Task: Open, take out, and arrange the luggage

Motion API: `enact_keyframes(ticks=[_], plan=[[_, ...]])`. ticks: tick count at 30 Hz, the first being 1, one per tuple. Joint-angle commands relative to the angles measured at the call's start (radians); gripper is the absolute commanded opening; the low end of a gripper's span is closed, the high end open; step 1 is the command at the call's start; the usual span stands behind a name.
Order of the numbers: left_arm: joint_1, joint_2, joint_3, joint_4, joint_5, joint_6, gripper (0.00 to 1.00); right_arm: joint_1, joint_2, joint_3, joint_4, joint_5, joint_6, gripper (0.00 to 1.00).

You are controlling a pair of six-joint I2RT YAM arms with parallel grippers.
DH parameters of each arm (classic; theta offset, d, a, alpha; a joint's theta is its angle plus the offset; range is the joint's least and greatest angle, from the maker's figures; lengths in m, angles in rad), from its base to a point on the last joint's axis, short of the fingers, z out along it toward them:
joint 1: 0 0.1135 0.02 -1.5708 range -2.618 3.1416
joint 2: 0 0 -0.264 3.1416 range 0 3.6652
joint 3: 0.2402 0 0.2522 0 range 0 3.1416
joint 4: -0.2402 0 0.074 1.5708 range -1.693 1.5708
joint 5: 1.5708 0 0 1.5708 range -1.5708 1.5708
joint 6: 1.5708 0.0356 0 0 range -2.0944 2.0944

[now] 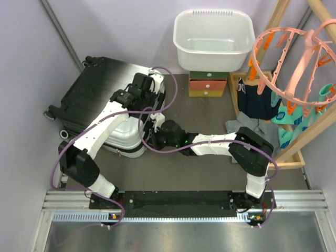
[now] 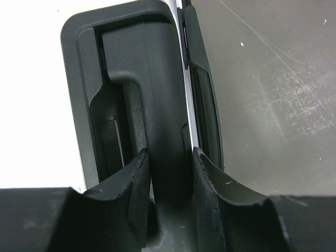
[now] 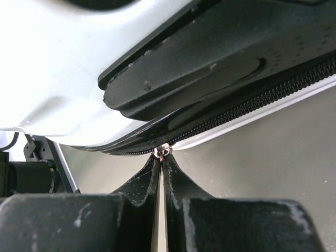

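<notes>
The luggage (image 1: 97, 97) lies flat at the left, its ribbed shell black at the far end and white at the near end, lid down. My left gripper (image 1: 146, 85) is over its right edge, and in the left wrist view my left gripper (image 2: 170, 157) is shut on the black handle (image 2: 165, 100), with both pads against the bar. My right gripper (image 1: 152, 134) is at the white near corner. In the right wrist view my right gripper (image 3: 163, 158) is shut on the small metal zipper pull (image 3: 164, 151), just below the black zipper line (image 3: 252, 100).
A white laundry basket (image 1: 212, 39) stands on a small green-and-orange drawer box (image 1: 208, 84) at the back. On the right are a wooden rack (image 1: 294, 147), a pink peg hanger (image 1: 294, 58) and dark clothes (image 1: 257, 102). The arms' rail (image 1: 184, 202) runs along the near edge.
</notes>
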Motion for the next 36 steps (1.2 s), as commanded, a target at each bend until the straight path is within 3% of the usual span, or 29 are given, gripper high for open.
enact_keyframes(ticks=[1,2,8,15,24,36], plan=[[0.0,0.073,-0.044,-0.264,0.05,0.066,0.05,-0.012,-0.033,-0.022,0.03,-0.01,0.015,0.0],[0.0,0.071,-0.043,-0.269,0.055,0.069,0.0,-0.017,-0.039,-0.025,0.033,-0.01,0.018,0.0],[0.0,-0.004,-0.037,-0.266,0.125,0.115,0.0,-0.067,-0.071,-0.068,0.068,-0.032,0.024,0.0],[0.0,-0.192,-0.107,-0.289,0.24,0.236,0.0,-0.11,-0.074,-0.022,-0.01,-0.024,-0.085,0.0],[0.0,-0.314,-0.155,-0.436,0.28,0.336,0.0,-0.175,-0.077,0.012,-0.093,0.031,-0.174,0.0],[0.0,-0.424,-0.213,-0.62,0.358,0.521,0.0,-0.365,-0.168,-0.029,-0.129,0.023,-0.25,0.0]])
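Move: The left fingers are already closed round the suitcase's black handle. The zipper pull lies some 14 cm back from that hand, roughly level sideways and about 10 cm lower. The right fingers already pinch this pull; the suitcase's far corner, where the zipper leads, is about 26 cm ahead and 6 cm to the right. Its near corner lies roughly 8 cm back and 4 cm left, and the small drawers about 25 cm ahead and 27 cm right. Still gripping the handle, the left hand after a brief hold hauls it back about 13 cm, drifting slightly left and turning some 25 degrees clockwise. Meanwhile the right hand keeps its pinch on the zipper pull and draws it right and forward, slowly at first and then faster, about 14 cm in all, along the handle side towards the far corner. ##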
